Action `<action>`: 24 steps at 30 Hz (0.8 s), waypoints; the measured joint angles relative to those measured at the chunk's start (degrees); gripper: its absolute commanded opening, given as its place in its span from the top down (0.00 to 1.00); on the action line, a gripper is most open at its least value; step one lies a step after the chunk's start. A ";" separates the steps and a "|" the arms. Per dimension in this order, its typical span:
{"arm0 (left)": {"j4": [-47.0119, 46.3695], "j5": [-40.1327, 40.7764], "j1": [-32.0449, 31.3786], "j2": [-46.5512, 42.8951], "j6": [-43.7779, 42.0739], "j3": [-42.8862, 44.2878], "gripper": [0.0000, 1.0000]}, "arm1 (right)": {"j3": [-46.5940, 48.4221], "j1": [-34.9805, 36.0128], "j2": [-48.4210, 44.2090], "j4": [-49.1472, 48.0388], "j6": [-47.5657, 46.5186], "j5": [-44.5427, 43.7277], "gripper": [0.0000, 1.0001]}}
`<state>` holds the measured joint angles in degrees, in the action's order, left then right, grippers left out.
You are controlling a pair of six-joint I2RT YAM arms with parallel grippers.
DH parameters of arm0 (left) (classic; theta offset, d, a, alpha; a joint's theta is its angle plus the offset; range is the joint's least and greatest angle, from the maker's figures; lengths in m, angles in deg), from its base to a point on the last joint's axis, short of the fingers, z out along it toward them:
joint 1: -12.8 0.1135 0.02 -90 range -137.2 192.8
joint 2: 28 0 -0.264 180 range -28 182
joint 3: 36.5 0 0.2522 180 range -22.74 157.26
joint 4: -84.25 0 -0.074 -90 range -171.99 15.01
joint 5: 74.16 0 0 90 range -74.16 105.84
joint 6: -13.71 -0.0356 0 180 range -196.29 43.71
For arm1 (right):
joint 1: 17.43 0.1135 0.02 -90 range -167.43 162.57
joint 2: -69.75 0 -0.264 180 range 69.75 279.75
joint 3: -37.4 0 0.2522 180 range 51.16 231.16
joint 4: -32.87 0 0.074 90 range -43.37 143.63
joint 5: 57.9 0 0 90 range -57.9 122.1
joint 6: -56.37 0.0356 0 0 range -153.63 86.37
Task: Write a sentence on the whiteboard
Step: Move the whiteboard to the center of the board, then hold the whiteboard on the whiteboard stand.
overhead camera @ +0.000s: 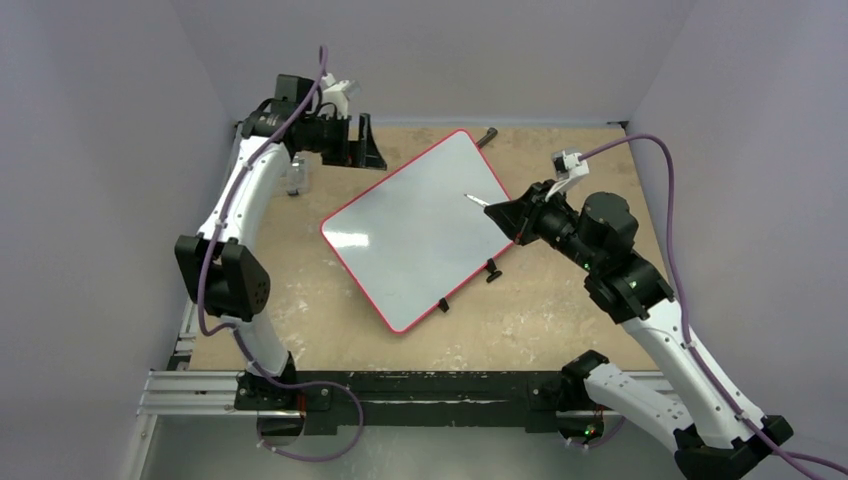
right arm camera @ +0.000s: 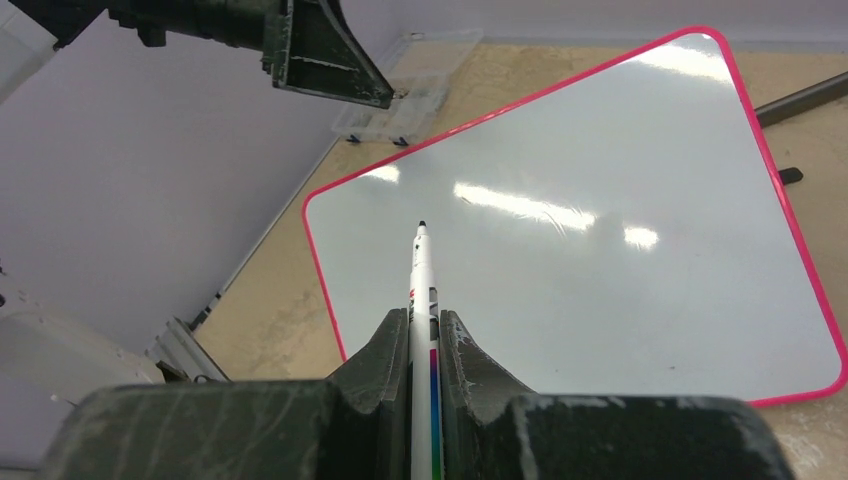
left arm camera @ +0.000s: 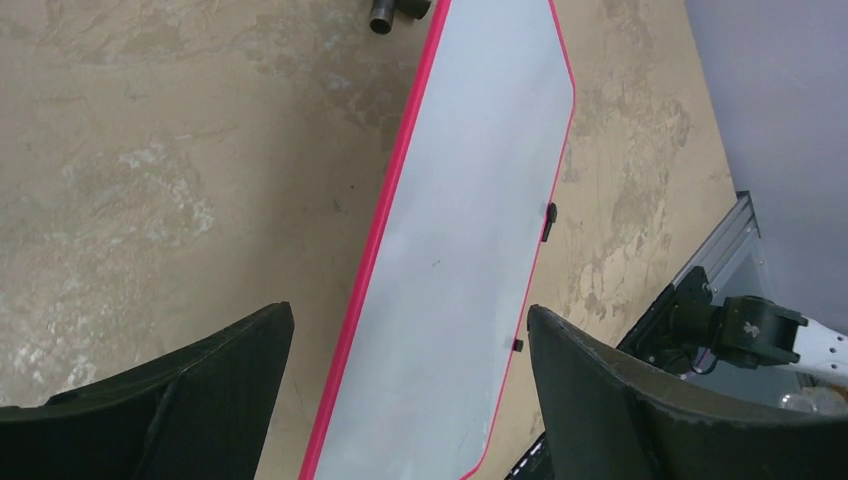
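Observation:
The whiteboard [overhead camera: 420, 225] lies tilted on the table, white with a thin red rim, and its surface is blank; no sentence is in view. My right gripper [overhead camera: 503, 213] is shut on a white marker [right arm camera: 423, 280] with a rainbow stripe. The marker's black tip hovers over the board's right part [right arm camera: 600, 280]. My left gripper [overhead camera: 365, 140] stands open and empty above the board's far-left edge. In the left wrist view its fingers [left arm camera: 200, 390] stand wide apart, with the board [left arm camera: 470, 200] far below between them.
A clear plastic case [overhead camera: 293, 180] sits on the table beside the left arm. A black tube [overhead camera: 488, 133] lies past the board's far corner. Small black clips [overhead camera: 492, 272] stick out of the board's near edge. Lilac walls close in three sides.

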<state>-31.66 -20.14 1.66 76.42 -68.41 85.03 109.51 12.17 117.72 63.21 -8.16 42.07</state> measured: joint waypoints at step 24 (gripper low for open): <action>4.28 -13.66 6.25 -2.05 -8.28 -11.26 0.34 | -1.70 0.00 3.63 -3.10 -1.11 7.17 1.00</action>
<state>-27.38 -33.80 7.91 74.37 -76.70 73.77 107.80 12.17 121.35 60.11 -9.27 49.24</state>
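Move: From the left hand, the whiteboard's middle is about 19 cm back, 12 cm right and 7 cm down; its nearest edge lies roughly 8 cm straight back, 6 cm below. The dark pipe, partly under the board's far corner, lies some 25 cm right, level fore and aft and 7 cm down. From the right hand, holding the marker, the board's middle is about 14 cm left, 4 cm back and 16 cm down; the black cap lies 15 cm back, 3 cm right, 17 cm down. The left hand draws back about 4 cm towards the whiteboard's far-left edge, first swinging some 3 cm left and then sinking about 4 cm, while its fingers close partway from nearly wide open and the wrist tips down and turns slightly clockwise, ending with a fingertip right at that edge, contact not certain. Meanwhile the right hand keeps its grip on the marker and eases left and down, roughly 3 cm in all, towards the middle of the board, turning a little counter-clockwise, with the marker still clear of the surface. ##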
